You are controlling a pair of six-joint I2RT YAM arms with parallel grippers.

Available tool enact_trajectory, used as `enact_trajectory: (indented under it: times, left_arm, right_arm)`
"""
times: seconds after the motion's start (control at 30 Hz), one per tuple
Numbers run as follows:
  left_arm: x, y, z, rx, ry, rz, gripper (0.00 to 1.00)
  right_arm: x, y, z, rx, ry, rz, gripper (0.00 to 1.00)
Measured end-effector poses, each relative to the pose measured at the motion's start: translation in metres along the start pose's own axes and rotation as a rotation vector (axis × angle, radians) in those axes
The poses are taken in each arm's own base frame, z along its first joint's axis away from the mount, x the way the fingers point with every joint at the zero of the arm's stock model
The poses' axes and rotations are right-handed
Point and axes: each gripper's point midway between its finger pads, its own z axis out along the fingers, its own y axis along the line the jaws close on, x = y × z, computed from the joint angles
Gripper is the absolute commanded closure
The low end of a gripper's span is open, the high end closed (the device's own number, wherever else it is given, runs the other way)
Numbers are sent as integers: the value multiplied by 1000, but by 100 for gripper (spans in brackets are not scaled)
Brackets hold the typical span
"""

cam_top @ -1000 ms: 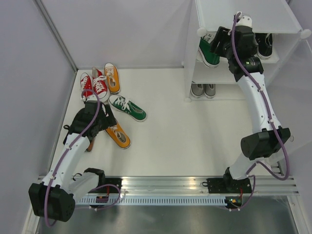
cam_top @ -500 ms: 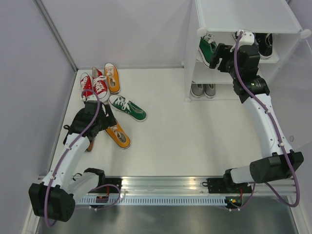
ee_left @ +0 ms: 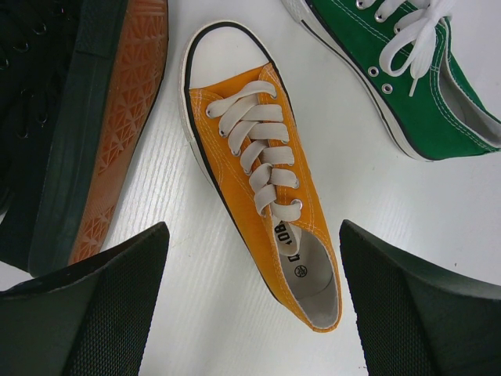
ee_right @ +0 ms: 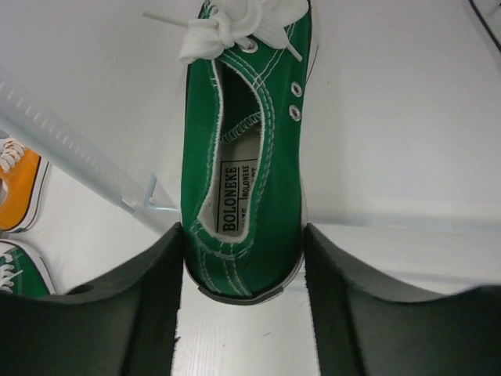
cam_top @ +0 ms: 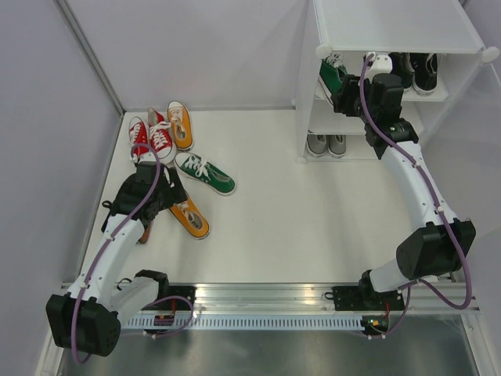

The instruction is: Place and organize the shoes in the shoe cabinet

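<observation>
In the shoe cabinet [cam_top: 391, 27], a green shoe [ee_right: 243, 157] lies on the upper shelf with its toe pointing inward. My right gripper [ee_right: 244, 254] is closing on its heel, one finger at each side. It also shows in the top view as the green shoe [cam_top: 330, 77] and right gripper [cam_top: 344, 88]. My left gripper [ee_left: 254, 313] hangs open above an orange shoe [ee_left: 258, 172] on the floor, its fingers apart from it. A second green shoe [ee_left: 391, 78] and a black shoe [ee_left: 78, 117] lying on its side flank the orange one.
A black pair [cam_top: 425, 72] sits on the same shelf to the right, and a grey pair [cam_top: 326, 144] on the bottom tier. Red shoes [cam_top: 150, 135] and another orange shoe [cam_top: 179, 124] lie at the back left by the wall.
The right gripper moved lower at the green shoe on the shelf and is closing on its heel. The left arm stayed still.
</observation>
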Motion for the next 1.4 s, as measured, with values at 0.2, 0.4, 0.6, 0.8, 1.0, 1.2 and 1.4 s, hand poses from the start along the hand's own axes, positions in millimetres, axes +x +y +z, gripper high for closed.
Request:
enact_trajectory:
  times: [0.2, 0.4, 0.6, 0.8, 1.0, 1.2, 1.4]
  left_arm:
    - [0, 0, 0, 0, 0, 0, 8]
    - [0, 0, 0, 0, 0, 0, 8]
    - [0, 0, 0, 0, 0, 0, 8]
    - [0, 0, 0, 1, 3, 0, 8]
    - [1, -1, 1, 3, 8, 1, 8]
    - [3, -1, 3, 0, 15, 3, 8]
    - [3, -1, 3, -1, 17, 4, 8]
  right_arm:
    - [-19, -6, 5, 8, -54, -9, 87]
    - [-30, -4, 12, 3, -82, -7, 99]
    - [-31, -4, 21, -1, -102, 14, 99]
    - [-25, -7, 29, 33, -189, 73, 99]
    - [-28, -3, 28, 102, -297, 103, 99]
    - [-32, 8, 24, 191, -358, 124, 100]
    - [-31, 19, 40, 207, -373, 130, 100]
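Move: The green shoe lies on the upper shelf, its heel between the right fingers and jutting over the front edge; its middle is about 10 cm ahead, 3 cm left and slightly below. The cabinet's left wall is some 8 cm left of the hand, and the nearer black shoe about 12 cm ahead and 16 cm right. The green shoe is roughly 30 cm ahead, 48 cm right and 18 cm above the left hand. Close the right fingers on the green shoe's heel until its back is pinched nearly flat, and carry it about 4 cm forward with a rise of some 2.5 cm. Keep the pinch while you tip the fingers up and swing the wrist clockwise, each by nearly 20 degrees, then ease left and a last bit forward, into the shelf along the left wall. ##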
